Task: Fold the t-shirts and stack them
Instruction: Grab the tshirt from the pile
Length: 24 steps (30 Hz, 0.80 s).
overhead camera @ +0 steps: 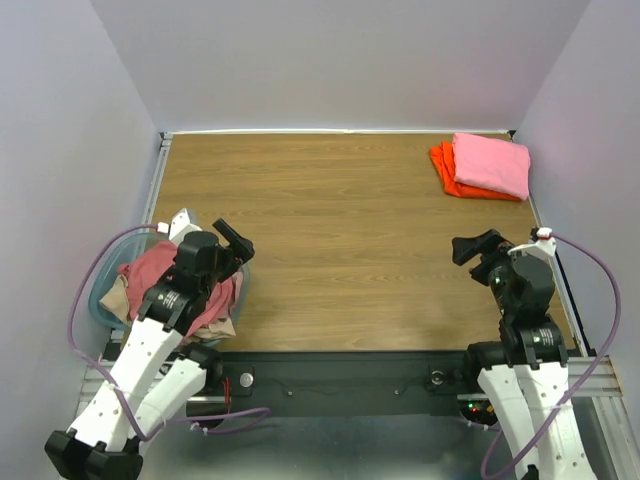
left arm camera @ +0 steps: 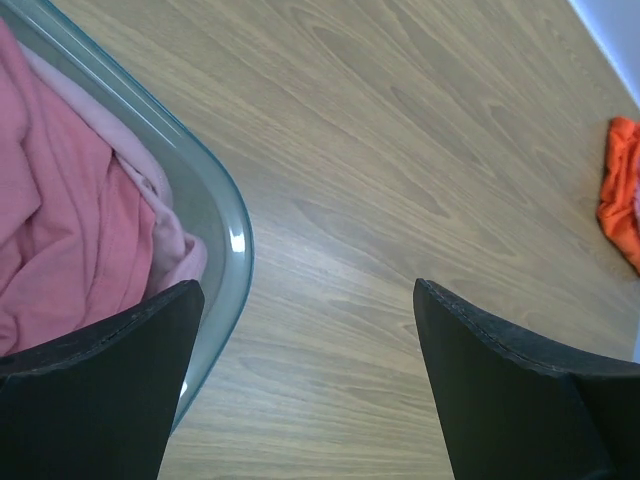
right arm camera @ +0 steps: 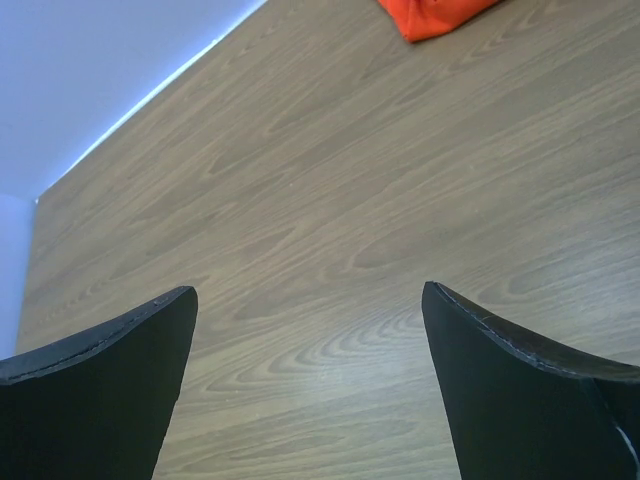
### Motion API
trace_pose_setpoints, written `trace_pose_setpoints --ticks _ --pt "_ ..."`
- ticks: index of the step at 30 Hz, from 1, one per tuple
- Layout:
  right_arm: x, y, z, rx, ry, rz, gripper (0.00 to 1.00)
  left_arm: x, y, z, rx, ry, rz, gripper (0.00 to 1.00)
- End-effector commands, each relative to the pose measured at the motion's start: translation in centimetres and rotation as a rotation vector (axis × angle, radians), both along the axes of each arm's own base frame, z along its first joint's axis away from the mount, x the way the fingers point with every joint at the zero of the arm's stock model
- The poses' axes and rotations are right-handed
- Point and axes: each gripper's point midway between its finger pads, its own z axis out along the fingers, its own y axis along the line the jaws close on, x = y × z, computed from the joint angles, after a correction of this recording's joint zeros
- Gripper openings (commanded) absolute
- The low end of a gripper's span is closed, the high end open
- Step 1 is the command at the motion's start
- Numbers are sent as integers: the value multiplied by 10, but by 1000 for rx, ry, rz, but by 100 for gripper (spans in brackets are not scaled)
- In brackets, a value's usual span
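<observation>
A folded bright pink t-shirt point(overhead camera: 492, 163) lies on a folded orange t-shirt point(overhead camera: 447, 170) at the table's far right corner; the orange one also shows in the left wrist view point(left arm camera: 620, 195) and the right wrist view point(right arm camera: 435, 15). A salmon-red t-shirt point(overhead camera: 150, 268) point(left arm camera: 60, 230), a pale pink one point(left arm camera: 165, 215) and a beige one point(overhead camera: 115, 297) lie bunched in the blue-green basket point(overhead camera: 95, 300) at the near left. My left gripper point(overhead camera: 234, 240) point(left arm camera: 305, 330) is open and empty, just right of the basket's rim point(left arm camera: 225, 210). My right gripper point(overhead camera: 472, 246) point(right arm camera: 305, 335) is open and empty above bare wood.
The wooden table point(overhead camera: 340, 230) stretches between the two arms. Pale walls close the back and both sides. A black rail point(overhead camera: 340, 375) with the arm bases runs along the near edge.
</observation>
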Motion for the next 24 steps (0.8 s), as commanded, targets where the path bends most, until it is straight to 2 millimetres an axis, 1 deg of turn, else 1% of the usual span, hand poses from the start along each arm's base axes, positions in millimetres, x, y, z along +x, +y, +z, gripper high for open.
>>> trace_pose_setpoints --ticks 1,2,3,4,5,6,7,8,9,10,11,12,13,15,16,17,18,19,20,21,22,23,24 --pt "-7 -9 44 -7 -113 -44 100 20 14 58 52 -108 69 98" --pt "-9 -8 48 0 -130 -41 100 22 19 56 82 -83 93 98" --pt "-11 -6 49 2 -139 -32 100 26 27 69 106 -99 139 98" --pt "-12 -4 49 4 -143 -20 100 29 31 72 123 -97 162 98" --pt "-14 -1 49 1 -146 3 100 35 33 68 151 -68 181 98" --pt "-14 0 48 -5 -149 13 100 39 39 68 167 -55 209 98" --pt "-14 0 47 -14 -144 17 100 41 45 75 179 -49 241 98" --pt "-14 2 46 -17 -136 25 100 47 47 67 201 -9 258 98" --pt "-12 2 41 -28 -112 32 100 50 57 71 182 0 320 98" --pt "-10 3 38 -27 -96 34 100 45 69 64 210 48 373 98" --pt "-8 4 34 -24 -78 38 100 45 86 55 231 97 437 98" --pt "-6 5 30 -24 -63 43 100 43 88 50 242 122 455 98" --pt "-2 5 21 -25 -24 46 100 32 111 41 260 178 548 98" --pt "2 7 9 -27 25 53 100 19 132 29 278 241 638 98" --pt "4 8 5 -28 42 58 100 8 143 17 293 282 685 98" --pt "8 7 -4 -33 78 57 100 -6 161 13 294 308 767 98" --pt "9 7 -8 -36 95 56 100 -18 172 3 305 344 808 98" --pt "10 7 -12 -37 111 53 100 -25 179 0 306 355 842 98" --pt "13 6 -19 -39 140 47 100 -35 194 -1 294 356 910 98" --pt "14 6 -22 -40 152 46 100 -40 200 -3 291 360 939 98" --pt "15 5 -26 -42 169 45 100 -41 202 -13 273 372 940 98" --pt "18 5 -32 -44 195 42 100 -46 211 -19 277 405 938 98" --pt "18 5 -37 -45 213 43 100 -41 210 -25 243 402 931 98"
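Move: The pink t-shirt pile in the basket has its middle about 15 cm to the left of the left hand, 5 cm back and some 14 cm below. The basket around it centres roughly 19 cm left and 5 cm back; a beige cloth lies at its left side, about 30 cm left of the hand and 6 cm back. From the right hand the pink pile is some 69 cm left and 3 cm back, 15 cm below. Up and forward first, about 6 cm each, the empty left hand then swings some 20 cm left, sinking roughly 9 cm and drawing back in an arc over the basket towards the pink pile. It turns counter-clockwise about 50 degrees and tips down some 20, fingers staying wide open. The right hand, also open and empty, rises slightly, then sinks about 7 cm over bare table, tipping down a little. ##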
